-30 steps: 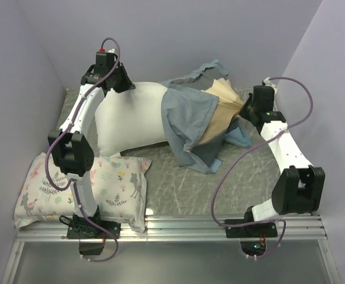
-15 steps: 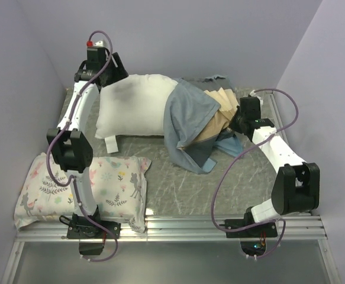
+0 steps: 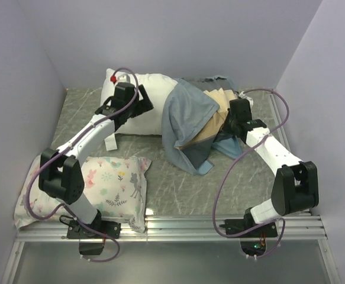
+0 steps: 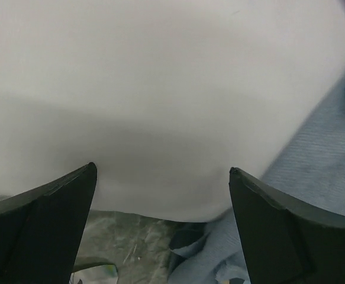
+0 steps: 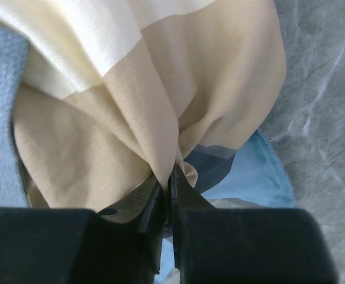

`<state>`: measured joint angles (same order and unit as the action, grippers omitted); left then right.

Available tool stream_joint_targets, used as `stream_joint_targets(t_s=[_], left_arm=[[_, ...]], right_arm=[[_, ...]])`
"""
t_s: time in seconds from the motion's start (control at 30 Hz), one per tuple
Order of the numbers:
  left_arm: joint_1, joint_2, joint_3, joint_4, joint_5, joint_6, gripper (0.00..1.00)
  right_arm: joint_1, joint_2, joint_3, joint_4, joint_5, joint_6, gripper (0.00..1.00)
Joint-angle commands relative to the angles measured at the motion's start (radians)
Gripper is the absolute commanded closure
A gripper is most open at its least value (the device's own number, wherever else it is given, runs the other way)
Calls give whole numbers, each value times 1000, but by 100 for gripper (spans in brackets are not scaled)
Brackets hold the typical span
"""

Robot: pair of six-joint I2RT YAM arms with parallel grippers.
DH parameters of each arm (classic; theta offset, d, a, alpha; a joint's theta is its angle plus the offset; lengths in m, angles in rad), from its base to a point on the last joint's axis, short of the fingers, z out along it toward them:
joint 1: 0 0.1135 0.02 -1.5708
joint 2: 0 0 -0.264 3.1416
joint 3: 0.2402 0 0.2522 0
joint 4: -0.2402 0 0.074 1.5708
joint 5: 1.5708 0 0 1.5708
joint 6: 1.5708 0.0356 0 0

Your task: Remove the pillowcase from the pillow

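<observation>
The plain white pillow (image 3: 155, 94) lies along the back of the table, its right end still inside the pillowcase (image 3: 187, 115). This blue-grey cover is bunched up, showing a tan and cream striped face (image 5: 160, 89). My left gripper (image 3: 145, 106) hovers over the pillow's near side. Its fingers stand wide open with nothing between them, and the pillow (image 4: 160, 89) fills that wrist view, with the pillowcase (image 4: 329, 160) at the right. My right gripper (image 3: 227, 122) is at the pillowcase's right side. Its jaws (image 5: 170, 180) are pinched on a fold of the tan fabric.
A white pillow printed with flowers and animals (image 3: 110, 183) lies at the near left, beside the left arm's base. Lilac walls close in the left, back and right. A metal rail (image 3: 178, 228) runs along the front edge. The pillow's white tag (image 3: 112, 144) rests on the mat.
My left gripper opened, let go of the pillow and swung right and nearer over it. The pillow dropped flat at the back. My right gripper drifted left and down with the fabric.
</observation>
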<state>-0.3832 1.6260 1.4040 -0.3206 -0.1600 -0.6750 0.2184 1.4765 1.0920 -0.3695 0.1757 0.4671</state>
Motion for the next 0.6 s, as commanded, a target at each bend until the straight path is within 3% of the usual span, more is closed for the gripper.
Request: stream_joint_targets(t_s=[0.0,0.03,0.07,0.17,0.2,0.23,0.27,0.3,0.33,0.43,0.57], left_arm=[[15,30,-79,170,-15,-126,1],[14,43,-88,190,-7,-132,1],[15,57,-92,213,25,-147,1],[14,109,-74,242,51,-159,6],[14,120,-70,241,53,-159,12],[14,130,-66,241,48,-159,29],[15,133,-62,236,43,-159,40],[15,133,-59,233,40,-159,51],[15,135,-53,229,37,-155,74],[14,135,-22,187,30,-141,100],[15,120,-10,173,39,-121,100]], right_arm=[[22,-80,22,6,-8,-28,77],[30,-96,16,12,-19,-33,70],[39,-113,13,17,-24,-38,55],[107,-172,3,29,-24,-56,35],[136,-203,-3,40,-22,-59,32],[191,-215,-24,81,-39,-65,29],[223,-225,-33,105,-42,-73,23],[251,-213,-35,119,-38,-77,21],[272,-191,-11,130,-32,-82,20],[355,-59,116,121,7,-119,19],[423,158,339,74,92,-154,18]])
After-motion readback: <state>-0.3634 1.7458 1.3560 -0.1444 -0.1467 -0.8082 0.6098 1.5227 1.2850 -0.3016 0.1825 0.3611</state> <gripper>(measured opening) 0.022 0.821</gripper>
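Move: The bare white part of the pillow lies under the open left gripper, its middle about 8 cm below, 4 cm ahead and 2 cm left; the pillowcase's blue flap is some 14 cm right, 3 cm back and 10 cm below. From the right gripper, nearly shut on the tan cloth, that flap is about 14 cm left and 1 cm ahead, roughly level. The tan cloth's middle sits 4 cm left and 5 cm ahead of the right gripper. Let go of the tan cloth with the right gripper, opening wide as you lift it about 8 cm and swing it some 17 cm left over the blue flap, turning roughly 25 degrees counter-clockwise. Meanwhile lower the open left gripper about 5 cm onto the white pillow, ease it 3 cm forward and shut it to pinch the top fabric, ending with a slight lift. ##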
